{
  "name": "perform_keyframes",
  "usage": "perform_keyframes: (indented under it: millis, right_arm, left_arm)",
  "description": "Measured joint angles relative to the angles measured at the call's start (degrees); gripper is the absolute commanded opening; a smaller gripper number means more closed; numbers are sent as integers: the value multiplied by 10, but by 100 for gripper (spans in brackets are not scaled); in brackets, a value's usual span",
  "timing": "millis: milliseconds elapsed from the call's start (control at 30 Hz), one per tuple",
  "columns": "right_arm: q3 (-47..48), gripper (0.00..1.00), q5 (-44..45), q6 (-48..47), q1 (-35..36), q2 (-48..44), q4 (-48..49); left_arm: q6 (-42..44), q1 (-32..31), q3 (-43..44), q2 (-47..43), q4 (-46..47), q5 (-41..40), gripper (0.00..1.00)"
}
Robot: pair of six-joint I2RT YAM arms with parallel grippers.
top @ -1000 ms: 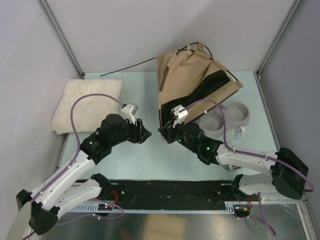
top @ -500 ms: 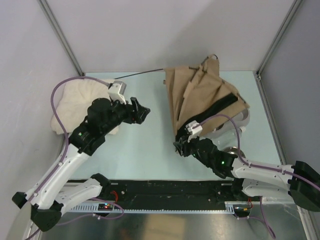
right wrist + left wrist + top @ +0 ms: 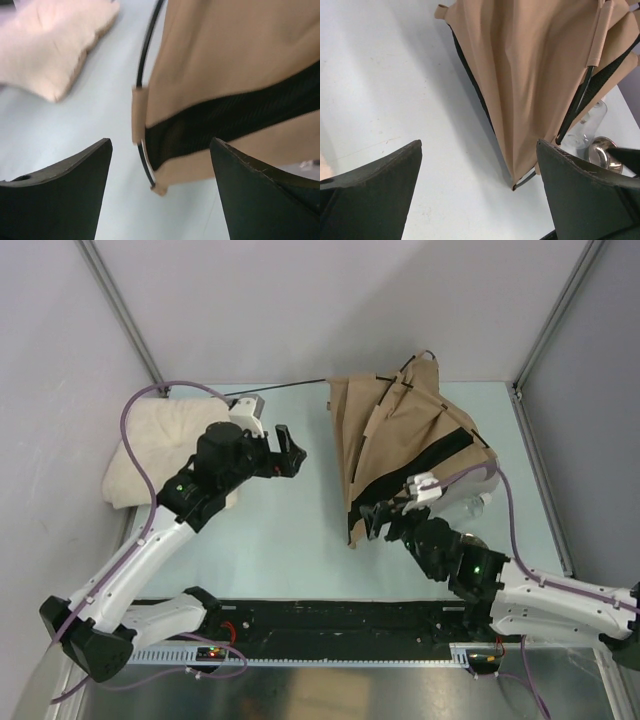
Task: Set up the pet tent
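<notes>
The pet tent (image 3: pixel 400 435) is a slumped heap of tan fabric with black trim at the back right of the table. One thin dark pole (image 3: pixel 290 386) pokes out to its left. My left gripper (image 3: pixel 290 452) hovers open left of the tent, holding nothing. In the left wrist view the tent (image 3: pixel 530 75) and its near corner lie between and beyond the fingers of the left gripper (image 3: pixel 480 150). My right gripper (image 3: pixel 383 518) stands open at the tent's near edge. Its wrist view shows the black trim (image 3: pixel 235 120) and a pole end (image 3: pixel 147 170) ahead of the empty right gripper (image 3: pixel 160 145).
A fluffy cream cushion (image 3: pixel 165 445) lies at the back left, under the left arm; it also shows in the right wrist view (image 3: pixel 55 40). A clear bottle (image 3: pixel 585 127) and a metal bowl (image 3: pixel 600 150) sit right of the tent. Frame posts stand at the back corners.
Both grippers have opened. The right one let go of the tent's near corner and drew back toward the near right. The left one moved farther back. The tent shifted right.
</notes>
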Motion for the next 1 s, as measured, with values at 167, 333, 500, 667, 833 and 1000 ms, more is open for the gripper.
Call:
perform_keyframes:
  millis: [167, 333, 500, 667, 833, 1000]
  right_arm:
    - [149, 79, 63, 2, -5, 36, -59]
    - [281, 67, 108, 1, -25, 116, -90]
    - [383, 61, 124, 11, -66, 213, -131]
    - [434, 60, 119, 32, -106, 283, -176]
    - [458, 60, 98, 40, -143, 328, -195]
    - [476, 60, 73, 43, -170, 360, -199]
  left_arm:
    - [0, 5, 0, -23, -5, -17, 100]
    - [0, 6, 0, -67, -11, -22, 100]
    - [-4, 6, -2, -126, -17, -22, 100]
    - [-22, 7, -31, -168, -21, -26, 100]
    - [-37, 7, -60, -174, -24, -26, 100]
    - [-41, 7, -78, -169, -34, -26, 100]
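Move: The sleeve on the tent's near-left pole is about 19 cm ahead of the open right hand, within a centimetre of straight in front, and roughly 6 cm higher. The tent's near corner is some 3 cm ahead of the right hand, 4 cm left and 12 cm below; the black mesh opening lies about 12 cm ahead and 10 cm right, slightly lower. From the left hand the sleeve is about 9 cm ahead and 20 cm right. Up first, some 15 cm clear of the tent's near corner, then forward and slightly down towards the pole sleeve, the right hand goes about 14 cm ahead in all, yawing about 25 degrees clockwise and partly closing its empty fingers. The left hand, wide open and empty, backs off leftward from the tent, rising about 6 cm and then sinking again. ##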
